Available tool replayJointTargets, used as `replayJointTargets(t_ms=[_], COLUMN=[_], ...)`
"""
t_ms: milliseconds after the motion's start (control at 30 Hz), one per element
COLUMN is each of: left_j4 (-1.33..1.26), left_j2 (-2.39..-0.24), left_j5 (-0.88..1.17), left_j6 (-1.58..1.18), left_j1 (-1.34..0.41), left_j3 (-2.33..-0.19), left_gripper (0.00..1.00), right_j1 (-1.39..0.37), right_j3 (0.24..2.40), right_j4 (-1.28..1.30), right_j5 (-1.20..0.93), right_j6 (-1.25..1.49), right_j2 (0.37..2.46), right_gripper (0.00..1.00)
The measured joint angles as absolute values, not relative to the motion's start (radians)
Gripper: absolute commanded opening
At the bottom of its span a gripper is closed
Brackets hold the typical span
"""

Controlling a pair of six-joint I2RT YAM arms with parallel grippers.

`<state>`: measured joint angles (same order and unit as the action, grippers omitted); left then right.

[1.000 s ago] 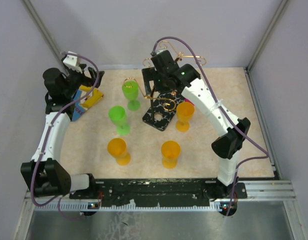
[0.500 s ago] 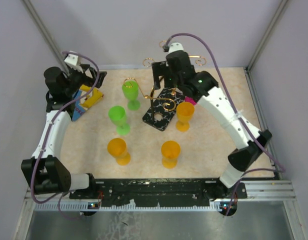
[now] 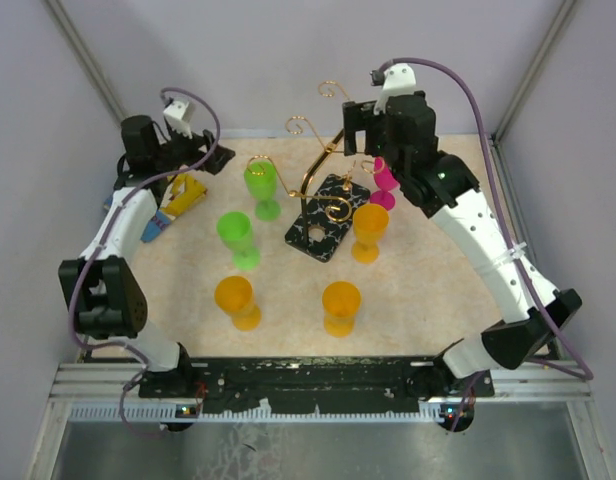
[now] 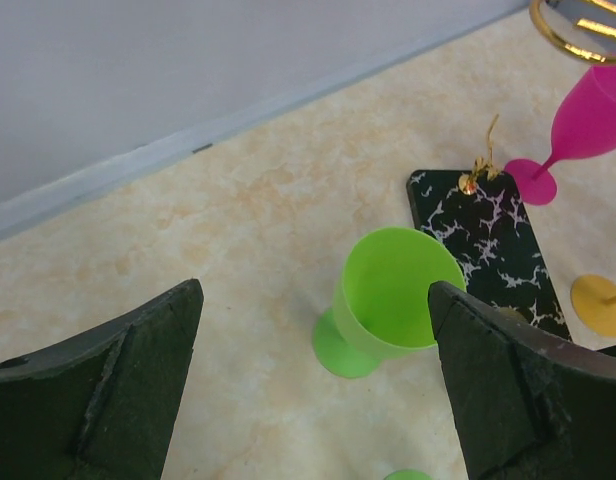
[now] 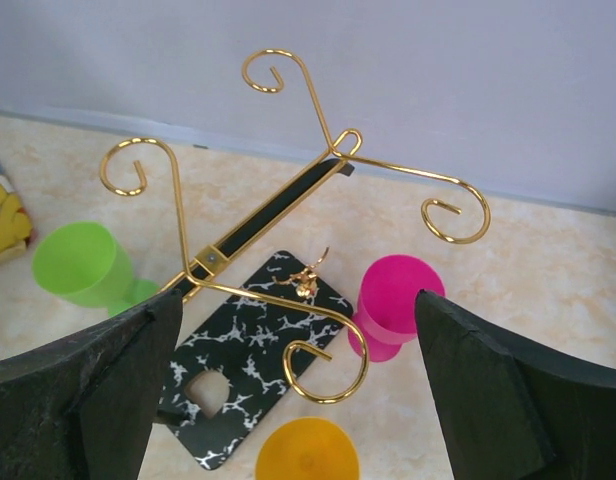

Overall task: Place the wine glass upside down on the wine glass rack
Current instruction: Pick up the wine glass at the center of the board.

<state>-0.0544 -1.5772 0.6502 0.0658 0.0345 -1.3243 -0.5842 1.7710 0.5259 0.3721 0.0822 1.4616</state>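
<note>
The wine glass rack (image 3: pixel 326 222) stands mid-table: a black marbled base (image 5: pixel 250 345) under gold wire arms (image 5: pixel 288 215) with curled ends that carry nothing. Several wine glasses stand upright around it: two green (image 3: pixel 260 186) (image 3: pixel 236 237), three orange (image 3: pixel 369 229) (image 3: pixel 340 305) (image 3: pixel 236 299) and one pink (image 3: pixel 385 181). My left gripper (image 3: pixel 214 157) is open and empty, left of the far green glass (image 4: pixel 393 298). My right gripper (image 3: pixel 356 120) is open and empty, high behind the rack, above the pink glass (image 5: pixel 392 302).
A colourful box (image 3: pixel 178 198) lies at the far left by the left arm. Grey walls close the table at the back and on both sides. The rack's gold arms reach up close below the right gripper.
The right arm has lifted and drawn back to the right, off the rack, uncovering the pink glass. The left gripper has swung right along the back edge. Both stayed open.
</note>
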Motion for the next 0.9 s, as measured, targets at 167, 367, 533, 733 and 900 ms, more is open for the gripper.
replayJointTargets(t_ms=[167,367,533,733,900], left_j4=[0.068,0.170,0.240,0.303,0.334], left_j2=[-1.683,-1.777,-1.839,-1.892,-1.914], left_j5=[0.647,0.612,0.553,0.500,0.496], left_j6=[0.141,0.198,0.236,0.263,0.271], left_j1=[-0.043,-0.091,-0.101,-0.109,-0.121], left_j3=[-1.416,-1.508,-1.557,-1.578,-1.616], left_gripper=[0.99,0.96,0.84,0.65,0.28], right_j1=[-0.584,-0.584,-0.584,-0.584,-0.582], right_j3=[1.717,1.770,1.771,1.790,1.793], right_j4=[0.477,0.472,0.465,0.462,0.466], right_j5=[0.382,0.410,0.437,0.463,0.474], right_j6=[0.025,-0.024,-0.044,-0.070,-0.081], right_j2=[1.445,1.464,1.477,1.518,1.535], right_gripper=[0.99,0.99,0.99,0.99,0.99])
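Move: The left hand, wide open and pointing forward and to the right, has the far green wine glass about 10 cm to its right, barely 1 cm farther out, with its middle some 21 cm below. The nearer green glass stands about 12 cm back and 5 cm right of the hand; the rack's black base is some 26 cm right and 1 cm back, and the yellow-blue packet about 14 cm left and 1 cm ahead. From the right hand, the far green glass lies roughly 23 cm left, 7 cm ahead and 34 cm down. The left hand sinks about 12 cm onto the rim of the far green glass, swinging some 5 cm right early on and edging 3 cm forward, while it tips nose-down by nearly 20 degrees, leans over to its right, and closes its fingers to about half open with one inside the bowl and the other outside its left wall. The right hand, empty and wide open, stays high by the rack, easing about 2.5 cm forward and rolling some 10 degrees so that its left side drops. ##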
